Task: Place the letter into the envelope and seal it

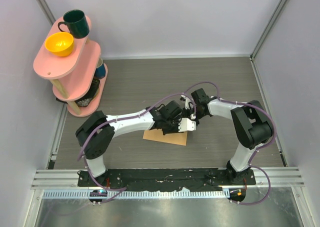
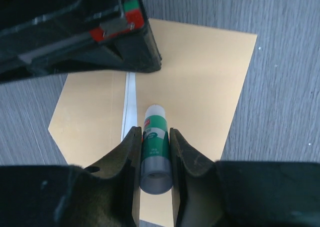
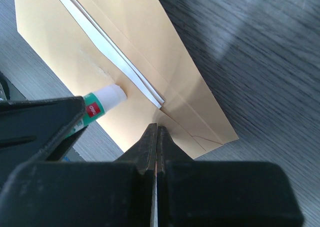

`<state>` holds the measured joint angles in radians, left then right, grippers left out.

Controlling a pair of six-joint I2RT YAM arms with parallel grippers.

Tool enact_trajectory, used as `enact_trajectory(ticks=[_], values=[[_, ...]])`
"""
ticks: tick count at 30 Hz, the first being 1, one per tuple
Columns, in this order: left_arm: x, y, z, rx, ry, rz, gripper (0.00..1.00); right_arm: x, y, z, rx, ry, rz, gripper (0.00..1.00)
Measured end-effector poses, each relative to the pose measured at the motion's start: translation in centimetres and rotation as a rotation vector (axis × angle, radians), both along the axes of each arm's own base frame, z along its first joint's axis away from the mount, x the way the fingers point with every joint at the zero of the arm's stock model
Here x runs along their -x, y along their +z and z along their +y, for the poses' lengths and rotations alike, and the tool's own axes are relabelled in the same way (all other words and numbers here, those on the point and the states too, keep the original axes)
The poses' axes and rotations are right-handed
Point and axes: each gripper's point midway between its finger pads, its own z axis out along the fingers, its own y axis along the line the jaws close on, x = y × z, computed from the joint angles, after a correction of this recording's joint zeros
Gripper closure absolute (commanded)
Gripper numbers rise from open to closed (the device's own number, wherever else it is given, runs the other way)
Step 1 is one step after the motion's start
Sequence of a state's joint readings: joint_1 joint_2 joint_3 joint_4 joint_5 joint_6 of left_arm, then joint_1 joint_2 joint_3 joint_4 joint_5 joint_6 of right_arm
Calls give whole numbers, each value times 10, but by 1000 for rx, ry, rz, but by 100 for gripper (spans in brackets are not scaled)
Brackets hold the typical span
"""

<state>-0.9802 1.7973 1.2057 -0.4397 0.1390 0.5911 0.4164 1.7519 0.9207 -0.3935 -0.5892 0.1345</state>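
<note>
The tan envelope (image 1: 166, 136) lies flat on the table under both grippers. Its flap is open in the left wrist view (image 2: 200, 72) and the right wrist view (image 3: 150, 32). The letter shows only as a thin pale strip at the envelope's mouth (image 2: 130, 94) (image 3: 107, 43); the rest is inside. My left gripper (image 2: 152, 133) is shut on a green and white glue stick (image 2: 154, 142), whose white tip (image 3: 111, 96) is over the envelope's body. My right gripper (image 3: 156, 129) is shut, its tips down on the envelope's body near the end of the mouth.
A pink tiered shelf (image 1: 67, 67) stands at the back left with a dark green mug (image 1: 75, 23) and a yellow bowl (image 1: 59, 43) on it. White walls enclose the table on three sides. The arm bases sit on a black rail (image 1: 165, 176) at the near edge.
</note>
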Motion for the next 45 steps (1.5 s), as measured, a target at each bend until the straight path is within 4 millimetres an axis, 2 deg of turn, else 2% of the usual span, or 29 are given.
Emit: enact_trajectory(ticks=[3, 8, 11, 16, 24, 27, 32, 39, 45], values=[[-4, 0, 9, 2, 19, 0, 100, 0, 0, 0, 0, 0, 0, 99], [-13, -1, 42, -16, 58, -18, 100, 0, 0, 0, -1, 4, -3, 99], [-14, -1, 55, -33, 65, -27, 100, 0, 0, 0, -2, 6, -3, 99], [-12, -1, 51, -42, 56, -37, 100, 0, 0, 0, -3, 7, -4, 99], [-5, 0, 10, -23, -6, -48, 100, 0, 0, 0, -3, 7, -3, 99], [-4, 0, 4, -16, -8, -50, 100, 0, 0, 0, -3, 7, -3, 99], [-8, -1, 12, -9, 10, -51, 100, 0, 0, 0, -3, 8, -4, 99], [-20, -2, 52, -22, 73, -53, 100, 0, 0, 0, -4, 8, -4, 99], [-20, -2, 54, -30, 77, -54, 100, 0, 0, 1, -5, 8, -4, 99]])
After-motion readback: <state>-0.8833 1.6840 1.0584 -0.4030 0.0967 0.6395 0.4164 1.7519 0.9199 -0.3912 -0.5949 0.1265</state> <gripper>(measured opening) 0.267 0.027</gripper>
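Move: The left hand, holding the glue stick tip-down with the tip leaning right, stands almost over the middle of the envelope, which lies about 5 cm below and 1 cm to its left. The letter's white strip runs crosswise, its middle some 3 cm ahead and 1 cm left; the right gripper's closed fingertips are roughly 7 cm to the right and 1 cm ahead. From the right hand the envelope's middle is about 8 cm to the left, level fore and aft, 1 cm lower. The glue stick's tip keeps rubbing on the envelope as the left hand strokes about 5 cm left, back right almost as far, then some 5 cm left again, creeping forward about 2 cm in all towards the letter, its height and grip unchanged. The right hand stays put, its closed fingertips still pressing down beside the letter's right end. ##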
